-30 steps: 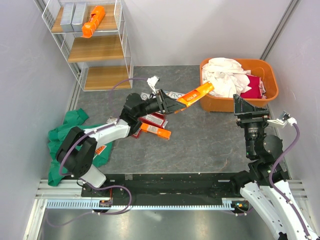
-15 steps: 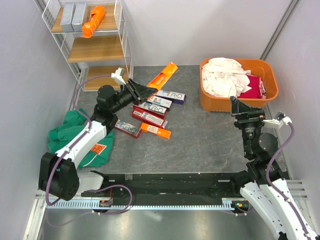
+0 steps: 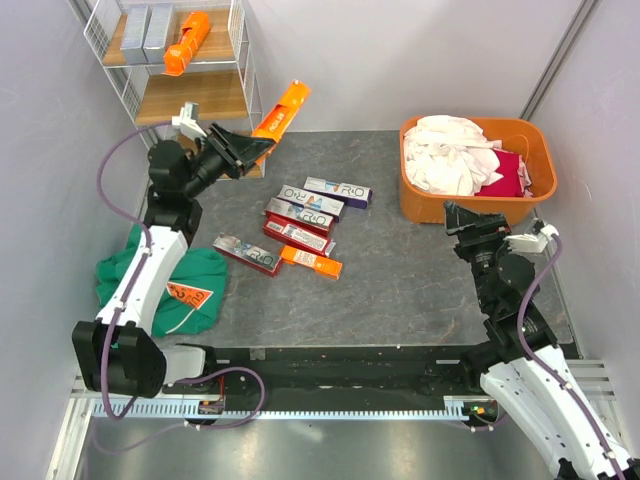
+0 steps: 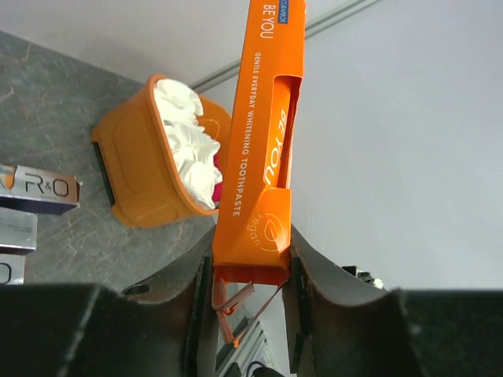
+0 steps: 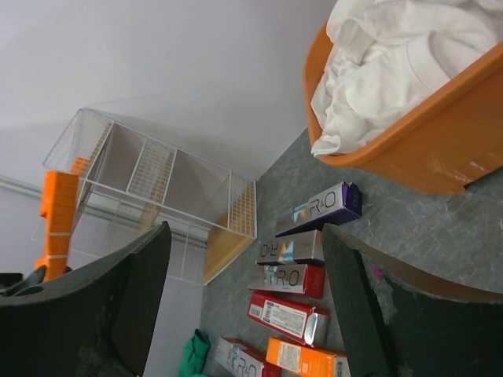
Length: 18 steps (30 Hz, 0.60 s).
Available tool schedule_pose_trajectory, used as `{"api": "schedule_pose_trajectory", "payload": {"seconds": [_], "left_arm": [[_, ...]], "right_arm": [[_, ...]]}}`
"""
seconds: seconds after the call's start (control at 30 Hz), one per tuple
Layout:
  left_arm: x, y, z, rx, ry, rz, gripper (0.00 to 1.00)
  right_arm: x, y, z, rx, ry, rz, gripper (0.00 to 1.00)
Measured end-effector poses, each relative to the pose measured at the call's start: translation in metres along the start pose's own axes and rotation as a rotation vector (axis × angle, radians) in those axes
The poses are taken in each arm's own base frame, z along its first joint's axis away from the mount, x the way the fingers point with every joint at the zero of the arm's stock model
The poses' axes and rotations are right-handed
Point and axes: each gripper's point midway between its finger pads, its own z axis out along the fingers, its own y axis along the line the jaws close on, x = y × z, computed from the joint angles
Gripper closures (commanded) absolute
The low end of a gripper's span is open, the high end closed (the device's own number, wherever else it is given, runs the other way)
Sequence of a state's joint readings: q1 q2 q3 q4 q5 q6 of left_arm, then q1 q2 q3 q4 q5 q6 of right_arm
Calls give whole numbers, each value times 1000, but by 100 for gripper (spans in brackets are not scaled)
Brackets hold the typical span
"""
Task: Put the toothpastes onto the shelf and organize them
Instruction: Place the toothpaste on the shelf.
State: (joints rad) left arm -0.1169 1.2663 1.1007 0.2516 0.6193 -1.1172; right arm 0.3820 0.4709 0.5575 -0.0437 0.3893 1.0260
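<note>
My left gripper [image 3: 248, 150] is shut on the lower end of an orange toothpaste carton [image 3: 281, 108], held up in the air just right of the shelf's [image 3: 190, 97] middle board. In the left wrist view the carton [image 4: 263, 141] stands upright between the fingers [image 4: 196, 298]. The shelf's top board holds two silver cartons [image 3: 146, 30] and one orange carton [image 3: 188, 42]. Several toothpastes lie on the floor: purple R&O [image 3: 338, 190], silver [image 3: 303, 197], red [image 3: 298, 235], orange [image 3: 311, 262]. My right gripper [image 3: 468, 220] hangs open and empty near the tub, its view showing the same cartons [image 5: 318, 210].
An orange tub [image 3: 541, 150] of white and red laundry stands at the back right. A green cloth [image 3: 150, 278] lies at the left by the left arm. Grey walls close in on both sides, and the arm bases stand along the near rail.
The left arm has swung left, from beside the tub to the shelf, carrying the orange carton. The right arm has leaned forward and left, with its jaws a little wider.
</note>
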Motion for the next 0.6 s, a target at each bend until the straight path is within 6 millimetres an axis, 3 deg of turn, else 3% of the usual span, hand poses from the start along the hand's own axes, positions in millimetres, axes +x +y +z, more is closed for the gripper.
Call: {"api": "schedule_pose_trajectory", "payload": {"seconds": [0.3, 0.6], "left_arm": [[-80, -33, -21, 32, -118, 98, 70], [-143, -28, -34, 7, -216, 97, 70]], "right_arm": [[20, -18, 3, 54, 71, -29, 15], [24, -25, 2, 70, 82, -37, 15]]}}
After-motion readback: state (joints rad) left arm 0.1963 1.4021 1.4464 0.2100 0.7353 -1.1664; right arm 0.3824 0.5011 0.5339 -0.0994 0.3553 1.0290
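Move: From the left gripper, already holding the orange toothpaste, the free spot on the top shelf lies about 16 cm ahead, 9 cm left and some 5 cm up. The orange toothpaste already shelved is level with that spot, about 5 cm to its left. Two silver toothpastes stand 10 and 15 cm left of the spot, roughly as deep. From the right gripper the spot is some 26 cm ahead, 46 cm left and 13 cm up. Swing the left gripper about 11 cm left and lift it some 9 cm, easing the climb late while reaching forward about 5 cm, to bring the held toothpaste up to the top shelf beside the orange one. Turn the wrist roughly 10 degrees counter-clockwise, tip the fingers slightly up and keep the grip. Let the empty, open right gripper sink about 3 cm. ##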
